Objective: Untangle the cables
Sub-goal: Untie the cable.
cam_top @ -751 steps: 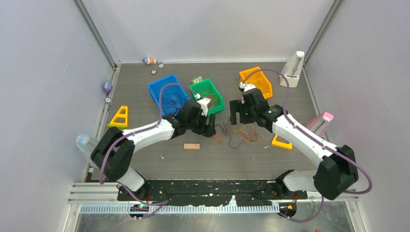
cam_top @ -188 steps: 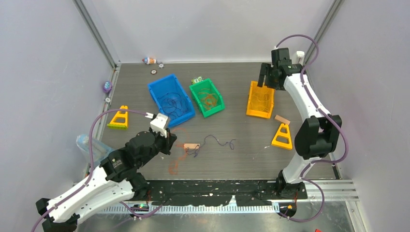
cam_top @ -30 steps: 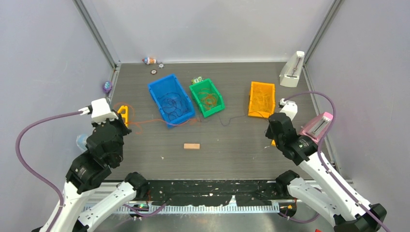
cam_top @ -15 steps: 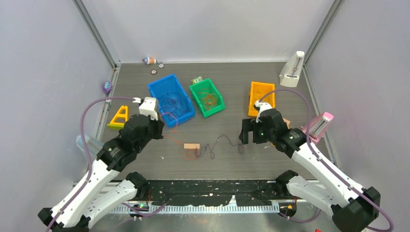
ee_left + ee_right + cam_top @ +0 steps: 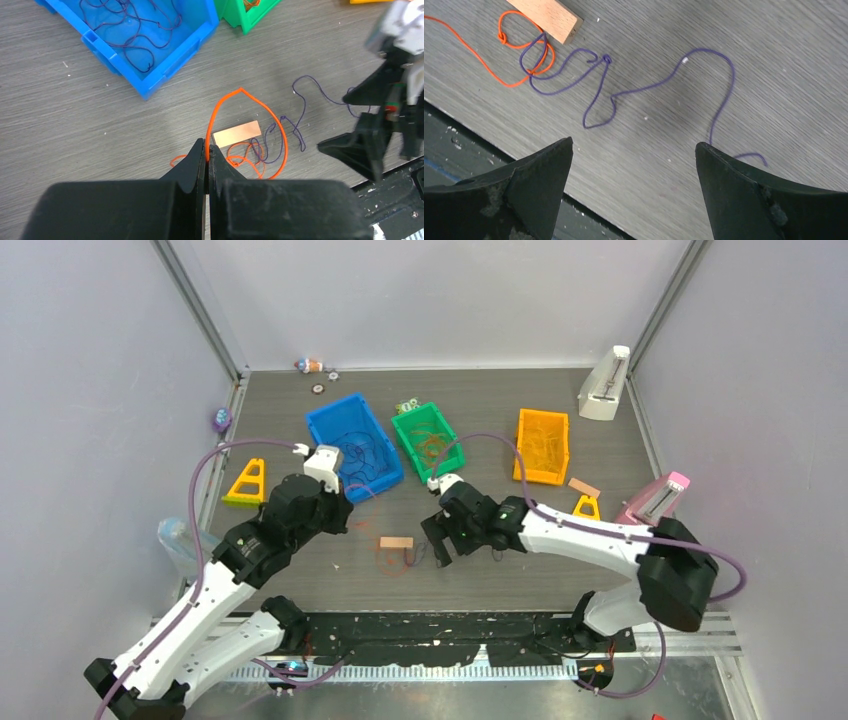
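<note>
The cables left on the table are an orange one (image 5: 280,131) and a purple one (image 5: 649,86), looped through each other beside a small wooden block (image 5: 396,542). My left gripper (image 5: 207,150) is shut on the orange cable, whose loop arches up from the jaws and over the block. In the top view that gripper (image 5: 340,516) hangs left of the block. My right gripper (image 5: 634,147) is open and empty, hovering just above the purple cable's right half, near the table's front edge (image 5: 440,546). More cables lie in the blue, green and orange bins.
Blue bin (image 5: 352,447), green bin (image 5: 428,442) and orange bin (image 5: 541,446) stand at the back. Yellow triangular stands sit at left (image 5: 246,482) and right (image 5: 586,507). A pink-topped wedge (image 5: 655,498), a white wedge (image 5: 604,385) and a clear bottle (image 5: 180,538) line the sides.
My right gripper opened, let the purple cable drop to the table and swung left toward the block. My left gripper came in from the far left, still pinching the orange cable.
</note>
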`<state>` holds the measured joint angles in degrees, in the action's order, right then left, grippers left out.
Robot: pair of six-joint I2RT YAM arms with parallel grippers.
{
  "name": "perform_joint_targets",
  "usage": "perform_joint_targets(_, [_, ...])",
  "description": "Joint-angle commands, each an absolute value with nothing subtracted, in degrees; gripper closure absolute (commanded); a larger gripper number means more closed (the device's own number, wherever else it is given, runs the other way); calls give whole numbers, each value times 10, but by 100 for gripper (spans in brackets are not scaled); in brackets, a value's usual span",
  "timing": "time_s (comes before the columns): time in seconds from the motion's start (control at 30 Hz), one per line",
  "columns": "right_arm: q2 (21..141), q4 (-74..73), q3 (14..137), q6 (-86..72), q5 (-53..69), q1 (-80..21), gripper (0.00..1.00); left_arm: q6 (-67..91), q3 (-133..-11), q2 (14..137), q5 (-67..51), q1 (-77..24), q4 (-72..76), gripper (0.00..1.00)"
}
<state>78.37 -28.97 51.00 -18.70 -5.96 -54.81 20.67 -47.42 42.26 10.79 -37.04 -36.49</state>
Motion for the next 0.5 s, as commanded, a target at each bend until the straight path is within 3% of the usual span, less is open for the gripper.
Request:
perform_joint_targets(0.0, [838, -225, 536, -209, -81, -573, 1, 212, -470, 421, 90, -369, -345, 100])
perform_joint_targets(0.07, [862, -207, 536, -217, -84, -582, 4, 212, -469, 421, 90, -370, -346, 100])
perform_joint_targets(0.27, [916, -142, 523, -231, -92, -594, 29, 217, -456, 423, 63, -369, -337, 100])
perform_joint_targets(0.37, [934, -117, 519, -231, -95, -601, 34, 219, -453, 433, 46, -369, -335, 100])
perform_joint_targets(0.43, [937, -103, 517, -226, -100, -606, 44, 218, -451, 439, 30, -370, -336, 100])
perform_joint_targets(0.47, [936, -97, 516, -222, -101, -608, 58, 218, -450, 444, 14, -370, -335, 100])
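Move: The purple cable's crossing, beside its knot, lies about 5 cm to the left of my right hand and roughly 7 cm below, level with it fore and aft. The knot sits some 2 cm farther out and 1 cm more to the left. The wooden block is about 12 cm to my right hand's left and 2 cm ahead, with the orange loop about 12 cm left and 2 cm back. From my left hand the crossing lies some 12 cm right, 2 cm back and 20 cm below. I bring my right hand down about 6 cm while carrying it some 5 cm left, onto the purple cable's crossing beside the knot. On the way I draw its fingers in from wide open to a little over half, one on each side of the strands. My left hand keeps its pinch on the orange cable and sinks a couple of centimetres. ##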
